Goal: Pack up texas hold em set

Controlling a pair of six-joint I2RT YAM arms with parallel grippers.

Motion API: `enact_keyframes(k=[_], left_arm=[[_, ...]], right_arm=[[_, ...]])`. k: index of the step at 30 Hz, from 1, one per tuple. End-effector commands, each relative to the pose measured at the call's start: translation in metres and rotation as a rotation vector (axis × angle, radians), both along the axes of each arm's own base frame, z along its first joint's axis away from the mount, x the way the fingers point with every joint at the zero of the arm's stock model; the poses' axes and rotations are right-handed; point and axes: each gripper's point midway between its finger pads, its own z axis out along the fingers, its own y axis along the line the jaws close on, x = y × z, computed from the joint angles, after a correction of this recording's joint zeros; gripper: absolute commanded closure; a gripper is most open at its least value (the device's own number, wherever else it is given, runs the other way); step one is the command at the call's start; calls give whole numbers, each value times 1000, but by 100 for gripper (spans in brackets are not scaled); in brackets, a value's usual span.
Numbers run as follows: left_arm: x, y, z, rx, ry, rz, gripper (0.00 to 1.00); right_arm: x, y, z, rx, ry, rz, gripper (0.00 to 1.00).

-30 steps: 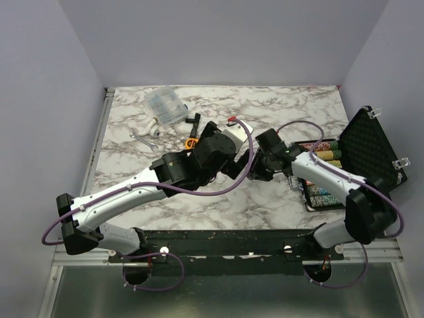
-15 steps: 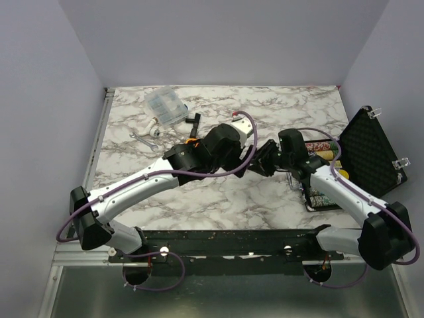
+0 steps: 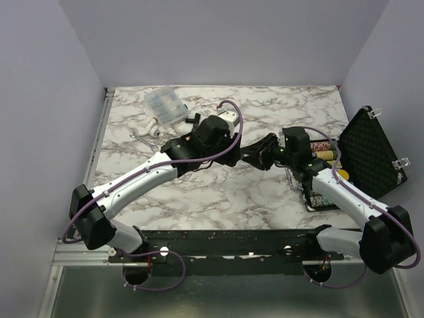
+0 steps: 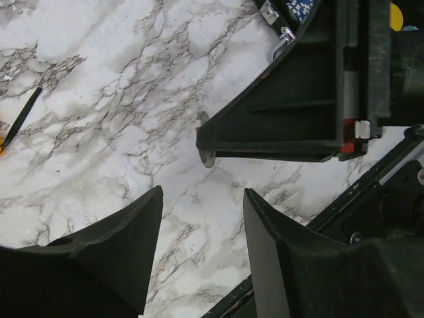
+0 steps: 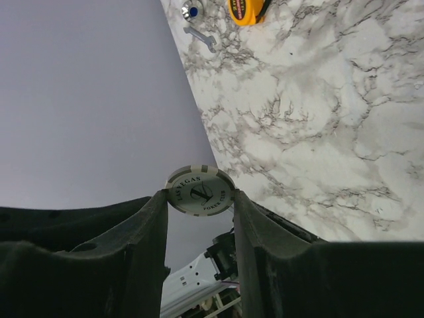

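My right gripper (image 5: 199, 199) is shut on a white poker chip (image 5: 199, 191) printed "Las Vegas Poker Club", pinched by its rim and held above the marble. In the top view this gripper (image 3: 260, 154) points left at mid-table. My left gripper (image 3: 242, 154) faces it from close by, and its jaws (image 4: 202, 192) stand apart with only marble between them. The chip's edge (image 4: 209, 159) shows just ahead of them. The black briefcase (image 3: 368, 156) lies open at the right, lid raised, with chip rows (image 3: 324, 173) inside.
A clear compartment box (image 3: 165, 107) sits at the back left, with a small wrench (image 3: 141, 138) and a white fitting (image 3: 154, 129) near it. An orange tape measure (image 5: 246, 10) lies beyond the wrench (image 5: 201, 38). The table's black front rail (image 3: 232, 238) runs below.
The left jaws have narrowed while staying empty, and the left wrist has come down a little. The right gripper keeps the white chip and has shifted slightly left and away.
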Motion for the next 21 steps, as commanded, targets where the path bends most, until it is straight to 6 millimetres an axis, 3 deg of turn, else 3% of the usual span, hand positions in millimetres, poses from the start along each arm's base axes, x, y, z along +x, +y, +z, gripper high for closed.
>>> enact_keyframes(k=[1, 8, 21], left_arm=[[10, -3, 4, -80, 44, 34, 50], [10, -13, -8, -74, 91, 9, 56], [38, -10, -13, -9, 47, 115, 71]], right_arm=[[3, 7, 18, 75, -41, 23, 99], [9, 14, 25, 119, -51, 32, 99], [13, 18, 23, 143, -50, 43, 99]])
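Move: The white poker chip I am after is upright in my right hand's fingertips, right at that hand's grip point. From my left hand it lies just off the tips: about 2 cm ahead, 3 cm to the right and 4 cm lower. On the table some 20 cm below my left hand, the screwdriver lies 10 cm left and 4 cm ahead, and the tape measure 16 cm left and 5 cm ahead. I close my left fingers from about half open to under a third while easing that hand in on the chip, first forward, then mostly down, about 2.5 cm each way, its wrist tipping slightly down. My right hand keeps its pinch on the chip and lifts it about 2 cm, drifting forward and left to meet the left fingertips. ##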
